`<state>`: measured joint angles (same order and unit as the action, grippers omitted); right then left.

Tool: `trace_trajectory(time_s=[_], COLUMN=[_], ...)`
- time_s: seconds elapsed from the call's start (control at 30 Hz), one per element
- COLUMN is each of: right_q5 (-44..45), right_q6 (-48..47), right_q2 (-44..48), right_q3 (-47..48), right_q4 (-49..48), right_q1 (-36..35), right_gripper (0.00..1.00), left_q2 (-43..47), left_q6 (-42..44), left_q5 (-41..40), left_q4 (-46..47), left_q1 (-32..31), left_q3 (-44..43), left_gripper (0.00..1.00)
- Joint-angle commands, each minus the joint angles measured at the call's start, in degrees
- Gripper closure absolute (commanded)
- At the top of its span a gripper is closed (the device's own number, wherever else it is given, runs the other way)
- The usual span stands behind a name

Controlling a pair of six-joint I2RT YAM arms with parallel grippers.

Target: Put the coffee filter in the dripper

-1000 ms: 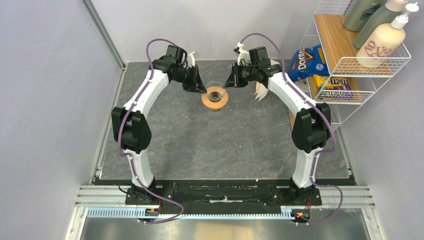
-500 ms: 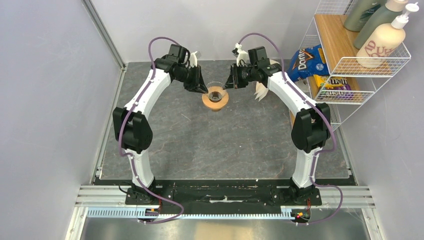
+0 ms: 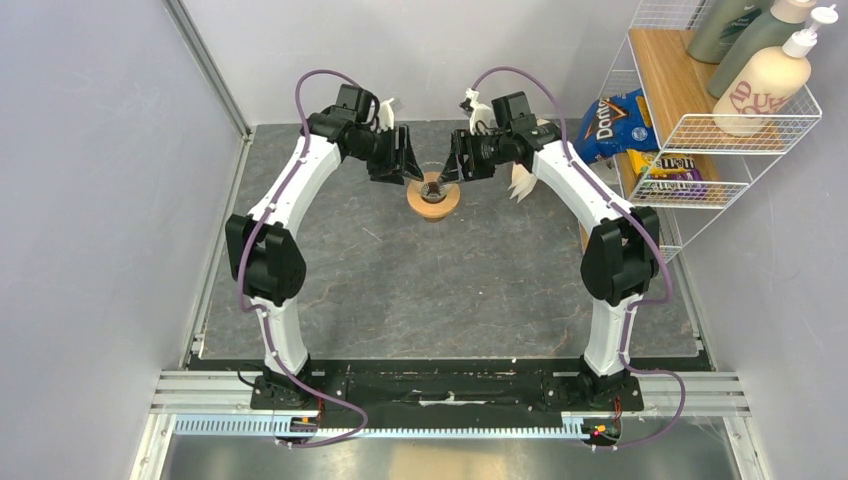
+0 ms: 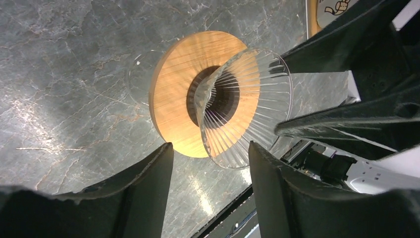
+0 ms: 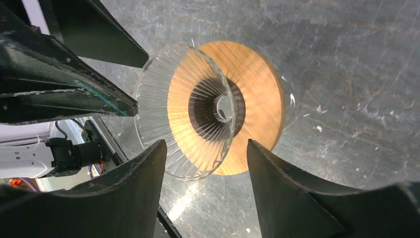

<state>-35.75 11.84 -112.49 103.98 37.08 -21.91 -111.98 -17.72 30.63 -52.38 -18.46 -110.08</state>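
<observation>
The dripper (image 3: pixel 433 194), a clear ribbed glass cone in a round wooden ring, stands at the back middle of the table (image 3: pixel 440 290). Both wrist views look into it (image 4: pixel 225 99) (image 5: pixel 218 106), and its ribs and dark centre hole show. My left gripper (image 3: pixel 405 166) (image 4: pixel 210 148) hangs open just left of its rim. My right gripper (image 3: pixel 452 168) (image 5: pixel 205 143) hangs open just right of it. Neither touches the glass. A white fan-shaped paper, the coffee filter (image 3: pixel 520 185), lies to the right, partly hidden by my right forearm.
A wire shelf (image 3: pixel 690 125) with lotion bottles (image 3: pixel 765 75) stands at the back right. A blue chip bag (image 3: pixel 610 120) and a candy bag (image 3: pixel 668 170) lie on its lower tier. Walls close in the left and back.
Both grippers were shut at the dripper's rim a second ago and have opened their jaws. The dripper stays in the same spot.
</observation>
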Motion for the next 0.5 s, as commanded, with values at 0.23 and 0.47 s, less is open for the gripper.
trace_trajectory(time_s=[0.23, 0.47], right_q5=[0.7, 5.4], right_q6=[-3.7, -27.0], right_q2=[6.0, 13.2], right_q3=[9.3, 9.5], right_q4=[3.6, 18.3], right_q1=[4.9, 9.5], right_gripper=[0.20, 0.07], left_q2=[6.7, 15.8], left_q6=[1.4, 11.4], left_q5=[0.5, 1.8], left_q4=[5.0, 10.7], left_q1=[6.7, 10.3], left_q3=[-1.8, 3.1], left_gripper=[0.19, 0.10])
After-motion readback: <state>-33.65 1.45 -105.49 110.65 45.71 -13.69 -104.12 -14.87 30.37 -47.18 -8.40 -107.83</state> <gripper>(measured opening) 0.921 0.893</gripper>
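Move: The dripper's glass cone stands with its rim between the already half-open fingers of both hands: its middle is about 4 cm to the right of the left hand, 1 cm back and 3 cm below. From the right hand it is about 4 cm to the left, 1 cm back and 3 cm below. The wooden collar is some 4 cm straight beneath it. The coffee filters lie about 7 cm ahead of the right hand, 16 cm to its right and 9 cm lower. Fingers spreading wider, both hands come free of the dripper's rim and part to either side. The left draws off left about 8 cm, edging forward, and climbs mainly late. The right lifts first, then swings right about 8 cm towards the filters' side, still rising. Both tilt up some 10 to 15 degrees. ##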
